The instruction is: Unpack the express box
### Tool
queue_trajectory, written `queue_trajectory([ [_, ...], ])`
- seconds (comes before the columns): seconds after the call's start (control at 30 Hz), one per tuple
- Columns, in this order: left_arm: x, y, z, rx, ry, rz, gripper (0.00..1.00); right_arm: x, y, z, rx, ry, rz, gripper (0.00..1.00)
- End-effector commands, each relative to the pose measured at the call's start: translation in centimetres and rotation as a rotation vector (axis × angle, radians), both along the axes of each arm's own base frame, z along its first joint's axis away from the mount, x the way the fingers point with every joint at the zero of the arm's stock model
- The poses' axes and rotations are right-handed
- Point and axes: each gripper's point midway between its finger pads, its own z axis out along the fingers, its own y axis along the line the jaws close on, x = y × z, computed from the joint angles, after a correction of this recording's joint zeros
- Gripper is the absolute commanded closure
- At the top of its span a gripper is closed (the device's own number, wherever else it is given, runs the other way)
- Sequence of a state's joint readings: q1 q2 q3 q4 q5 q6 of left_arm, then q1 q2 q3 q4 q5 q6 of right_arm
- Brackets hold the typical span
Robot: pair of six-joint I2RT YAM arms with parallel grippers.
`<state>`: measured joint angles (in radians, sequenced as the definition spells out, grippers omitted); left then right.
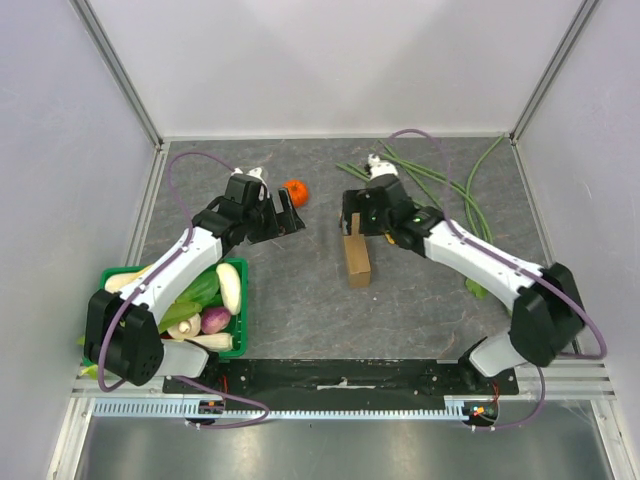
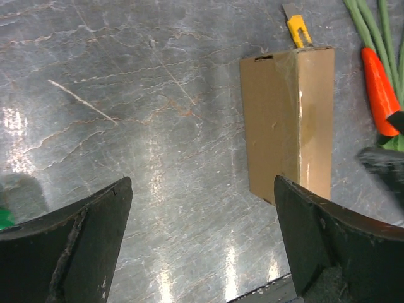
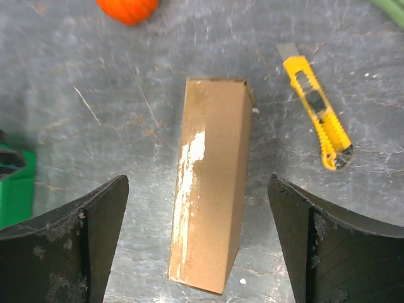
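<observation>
The express box (image 1: 357, 262) is a plain brown carton, shut, lying on one long narrow side in the middle of the grey table. In the right wrist view the express box (image 3: 214, 139) shows between and below my right gripper (image 3: 197, 189), whose jaws are wide open and touch nothing. In the top view the right gripper (image 1: 350, 225) hovers over the box's far end. My left gripper (image 1: 292, 215) is open and empty, to the box's left. In the left wrist view the left gripper (image 2: 202, 189) hangs over bare table, with the express box (image 2: 287, 120) ahead to its right.
A yellow utility knife (image 3: 315, 113) lies just beside the box. A small pumpkin sits by the left gripper. Long green beans (image 1: 450, 190) and a carrot (image 2: 380, 88) lie at the back right. A green crate (image 1: 240, 300) of vegetables stands at the near left.
</observation>
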<state>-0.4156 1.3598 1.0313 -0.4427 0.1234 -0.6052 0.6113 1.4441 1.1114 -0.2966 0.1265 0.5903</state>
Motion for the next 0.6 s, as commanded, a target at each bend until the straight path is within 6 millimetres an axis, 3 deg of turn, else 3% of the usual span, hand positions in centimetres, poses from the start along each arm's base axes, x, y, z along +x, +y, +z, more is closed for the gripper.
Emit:
queue_trajectory([
  [0.0,0.4,1.1,2.0,0.05,-0.069,0.004,0.02,-0.1,-0.1,-2.7,-0.216,0.048,-0.03,0.02],
  [0.13,0.1,1.2,1.3,0.06,-0.045,0.003,0.05,-0.2,1.0,-5.7,-0.311,0.094,-0.017,0.02],
  [0.37,-0.2,1.6,0.7,0.078,-0.038,0.01,0.06,-0.7,1.8,-9.1,-0.379,0.154,0.027,0.03],
  [0.53,-0.3,1.9,0.3,0.087,-0.03,0.012,0.06,-1.4,2.6,-10.0,-0.345,0.204,0.052,0.25],
  [0.57,-0.3,1.9,0.3,0.092,-0.031,0.012,0.06,-1.5,2.7,-9.9,-0.337,0.208,0.056,0.34],
])
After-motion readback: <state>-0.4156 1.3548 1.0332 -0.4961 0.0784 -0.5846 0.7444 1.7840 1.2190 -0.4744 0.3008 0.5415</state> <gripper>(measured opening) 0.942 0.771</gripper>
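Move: The express box stands on its narrow side almost under the open right hand, its middle about 1 cm back, 1 cm left and some 13 cm below. From that hand the yellow knife lies on the table about 4 cm ahead and 5 cm right, and the pumpkin about 12 cm ahead and 14 cm left. From the left hand the box is about 14 cm right, 1 cm back and 11 cm down. Straight down for the most part, the right hand drops about 12 cm onto the standing box, fast at first and then easing, edging a little back as its fingers tip some 25 degrees steeper. The wide-open fingers come down on either side of the box near its middle and, at the end, begin to close in on its two broad faces. ##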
